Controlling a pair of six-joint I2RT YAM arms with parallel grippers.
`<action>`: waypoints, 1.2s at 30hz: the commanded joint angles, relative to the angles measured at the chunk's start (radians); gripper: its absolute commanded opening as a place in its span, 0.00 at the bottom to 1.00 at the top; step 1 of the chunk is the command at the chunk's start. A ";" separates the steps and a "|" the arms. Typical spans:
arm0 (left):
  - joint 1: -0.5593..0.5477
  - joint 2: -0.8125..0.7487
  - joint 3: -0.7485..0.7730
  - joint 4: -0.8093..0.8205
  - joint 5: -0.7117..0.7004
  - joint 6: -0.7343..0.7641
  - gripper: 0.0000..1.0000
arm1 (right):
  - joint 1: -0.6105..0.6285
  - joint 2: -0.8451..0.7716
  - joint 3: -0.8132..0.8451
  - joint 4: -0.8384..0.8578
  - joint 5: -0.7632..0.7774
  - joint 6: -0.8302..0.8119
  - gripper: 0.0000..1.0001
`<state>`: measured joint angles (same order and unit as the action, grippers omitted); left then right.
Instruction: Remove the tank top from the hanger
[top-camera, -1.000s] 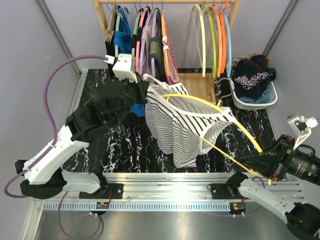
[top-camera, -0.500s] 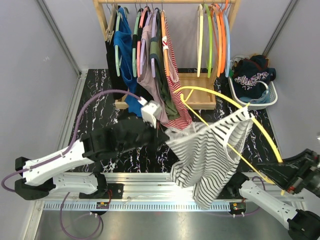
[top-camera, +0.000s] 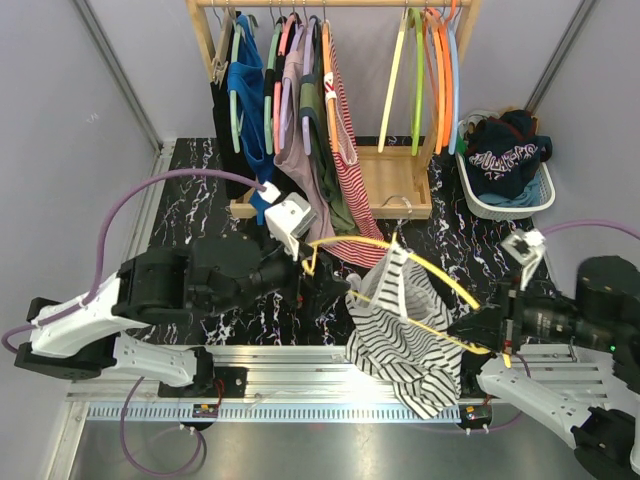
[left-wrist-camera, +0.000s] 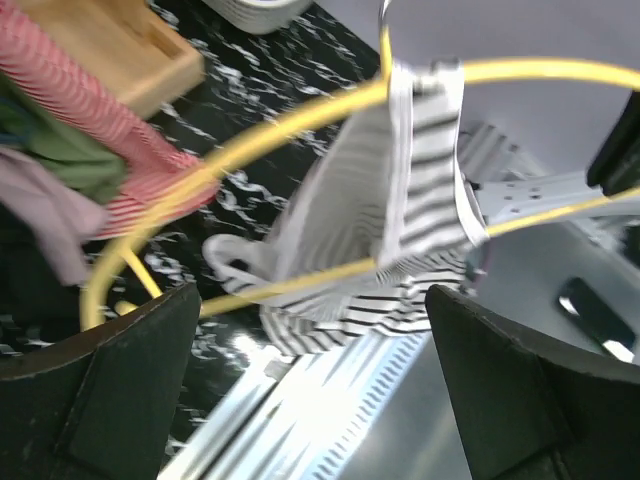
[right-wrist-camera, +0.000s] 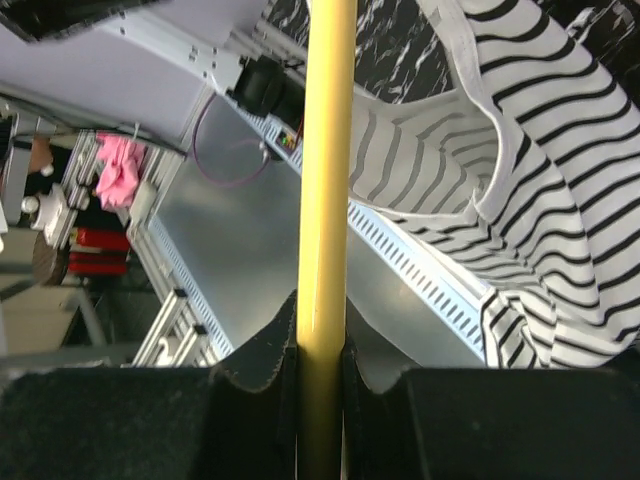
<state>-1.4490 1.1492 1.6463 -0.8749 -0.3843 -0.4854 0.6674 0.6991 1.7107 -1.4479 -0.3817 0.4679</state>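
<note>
The black-and-white striped tank top (top-camera: 400, 335) hangs by one strap from the yellow hanger (top-camera: 425, 265) and droops over the front rail. My right gripper (top-camera: 497, 338) is shut on the hanger's right end; in the right wrist view the yellow bar (right-wrist-camera: 328, 200) runs between the pads, with the tank top (right-wrist-camera: 545, 200) to its right. My left gripper (top-camera: 325, 290) stands open at the hanger's left end, apart from the cloth. In the left wrist view the tank top (left-wrist-camera: 400, 200) and hanger (left-wrist-camera: 290, 125) lie beyond the wide-open fingers (left-wrist-camera: 130, 380), which hold nothing.
A wooden rack (top-camera: 395, 190) at the back carries several hung garments (top-camera: 300, 110) and bare coloured hangers (top-camera: 430, 70). A white basket (top-camera: 505, 170) with dark clothes stands at the back right. The metal rail (top-camera: 300, 360) runs along the near edge.
My left gripper has let go of the tank top and opened. The hanger with the tank top has swung lower and leftward, and the right arm has come in from the right.
</note>
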 joint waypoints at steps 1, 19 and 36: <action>-0.004 0.029 0.061 -0.137 -0.156 0.206 0.99 | 0.004 0.034 -0.048 -0.026 -0.205 -0.032 0.00; -0.027 0.084 -0.065 -0.139 -0.191 0.384 0.00 | 0.004 0.098 -0.103 -0.029 -0.441 -0.121 0.13; 0.131 0.300 0.302 -0.391 -0.372 0.010 0.00 | 0.004 -0.098 -0.403 0.454 0.341 0.052 1.00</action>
<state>-1.3247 1.4136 1.8030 -1.3052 -0.7155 -0.3820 0.6674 0.6086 1.4410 -1.2396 0.0383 0.5289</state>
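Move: The left hand, open and empty, is going for the yellow hanger's neck, which lies about 11 cm ahead of it, 10 cm to its right and some 3 cm lower; the hanger's free end is roughly 6 cm ahead and 2 cm to its left, a little lower. The tank top hangs about 14 cm to the left hand's right, 3 cm back and 15 cm below. From the right hand, which already holds the hanger's other end, the neck is some 15 cm ahead and 14 cm left, about level. The right hand keeps its pinch on the hanger while drawing back and left about 6 cm and turning counter-clockwise, bringing the neck to the left hand, which sinks some 8 cm with its fingers tipping steeper and shuts on the yellow shoulder just beside the hook. The right fingers then open wide and let go, that hand going forward and somewhat right about 14 cm while swinging clockwise, as the left hand carries the hanger forward and a little left and up, turning it counter-clockwise. ##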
